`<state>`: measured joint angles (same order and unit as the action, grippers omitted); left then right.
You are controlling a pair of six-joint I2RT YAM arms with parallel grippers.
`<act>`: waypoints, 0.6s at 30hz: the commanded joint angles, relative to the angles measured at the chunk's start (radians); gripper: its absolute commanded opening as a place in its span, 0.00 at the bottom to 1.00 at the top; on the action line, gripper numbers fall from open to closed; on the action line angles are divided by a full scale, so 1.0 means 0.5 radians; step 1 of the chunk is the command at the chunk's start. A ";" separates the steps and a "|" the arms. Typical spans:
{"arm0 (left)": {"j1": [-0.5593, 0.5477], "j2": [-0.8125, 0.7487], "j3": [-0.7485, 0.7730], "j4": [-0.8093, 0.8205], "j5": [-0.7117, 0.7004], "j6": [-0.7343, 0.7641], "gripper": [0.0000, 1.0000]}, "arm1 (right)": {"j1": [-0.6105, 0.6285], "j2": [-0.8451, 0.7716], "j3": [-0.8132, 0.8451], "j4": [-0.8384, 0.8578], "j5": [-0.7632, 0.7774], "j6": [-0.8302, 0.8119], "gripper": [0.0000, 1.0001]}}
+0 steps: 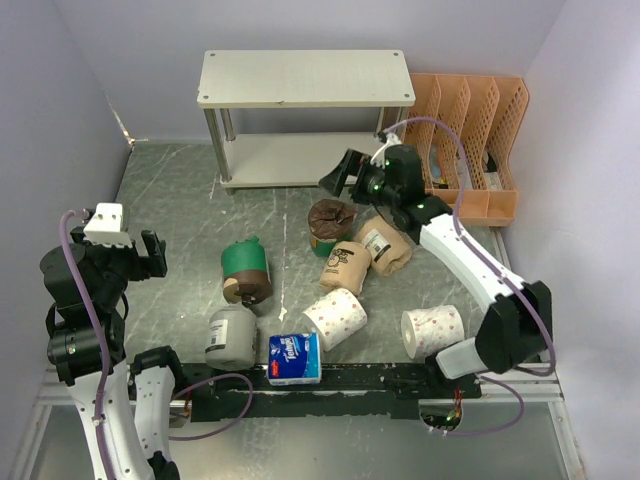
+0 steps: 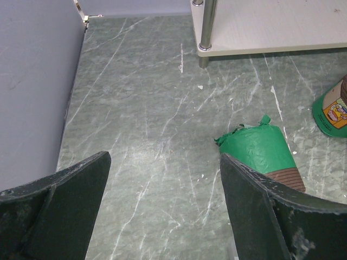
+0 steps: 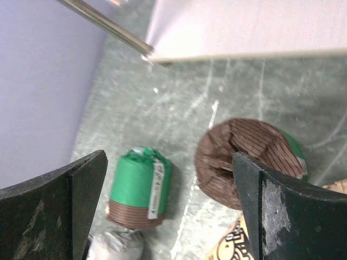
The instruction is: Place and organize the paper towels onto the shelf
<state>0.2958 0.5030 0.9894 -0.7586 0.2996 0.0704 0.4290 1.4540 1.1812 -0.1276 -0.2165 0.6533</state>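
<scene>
The off-white two-tier shelf [image 1: 305, 78] stands at the back with both boards bare. Several wrapped paper towel rolls lie on the grey table: a brown-and-green roll lying flat [image 1: 245, 270], a second brown-and-green one upright [image 1: 331, 224], two tan kraft rolls [image 1: 385, 245] [image 1: 343, 266], a grey one [image 1: 233, 336], a blue-and-white pack [image 1: 295, 358] and two white dotted ones [image 1: 335, 318] [image 1: 433, 331]. My right gripper [image 1: 338, 177] is open and empty, above and just behind the upright brown roll [image 3: 246, 157]. My left gripper [image 1: 152, 253] is open and empty, left of the lying green roll [image 2: 260, 150].
An orange perforated file organizer [image 1: 470, 145] stands right of the shelf. Pale lavender walls close the left and right sides. The shelf's lower board and a silver leg [image 2: 206, 27] show in the left wrist view.
</scene>
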 commanded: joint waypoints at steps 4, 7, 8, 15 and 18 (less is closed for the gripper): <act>0.023 -0.008 -0.009 0.064 0.016 0.000 0.94 | 0.005 -0.173 0.214 -0.436 0.355 -0.286 1.00; 0.024 -0.006 -0.009 0.063 0.019 -0.001 0.94 | -0.014 -0.126 0.086 -0.480 0.598 -0.350 1.00; 0.022 -0.001 -0.008 0.062 0.018 0.000 0.94 | -0.021 -0.119 0.016 -0.436 0.608 -0.334 1.00; 0.024 -0.004 -0.009 0.060 0.016 0.000 0.94 | -0.031 -0.042 -0.317 -0.005 0.528 -0.208 1.00; 0.023 -0.004 -0.009 0.063 0.016 0.000 0.94 | -0.032 0.035 -0.337 0.092 0.456 -0.196 1.00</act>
<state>0.2962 0.5030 0.9894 -0.7586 0.2996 0.0704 0.4168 1.4551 1.0122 -0.2195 0.0319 0.5419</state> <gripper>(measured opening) 0.936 0.999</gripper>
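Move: The labelled kraft roll lies about 12 cm to the right of the right hand, 5 cm nearer the base and some 17 cm below. The standing brown-and-green roll is almost directly beneath, about 16 cm down. The owl kraft roll lies 9 cm back and 3 cm right, 18 cm below. From the left hand, the labelled roll is roughly 13 cm ahead, 45 cm right and 23 cm down. Lift the open right gripper about 7 cm clear above the standing brown-and-green roll, swinging right as it rises, then bring it down some 17 cm on that roll's right side, towards the labelled kraft roll. Shift about 6 cm right in all, tipping the fingers some 20 degrees steeper on the way down and keeping them wide open. ##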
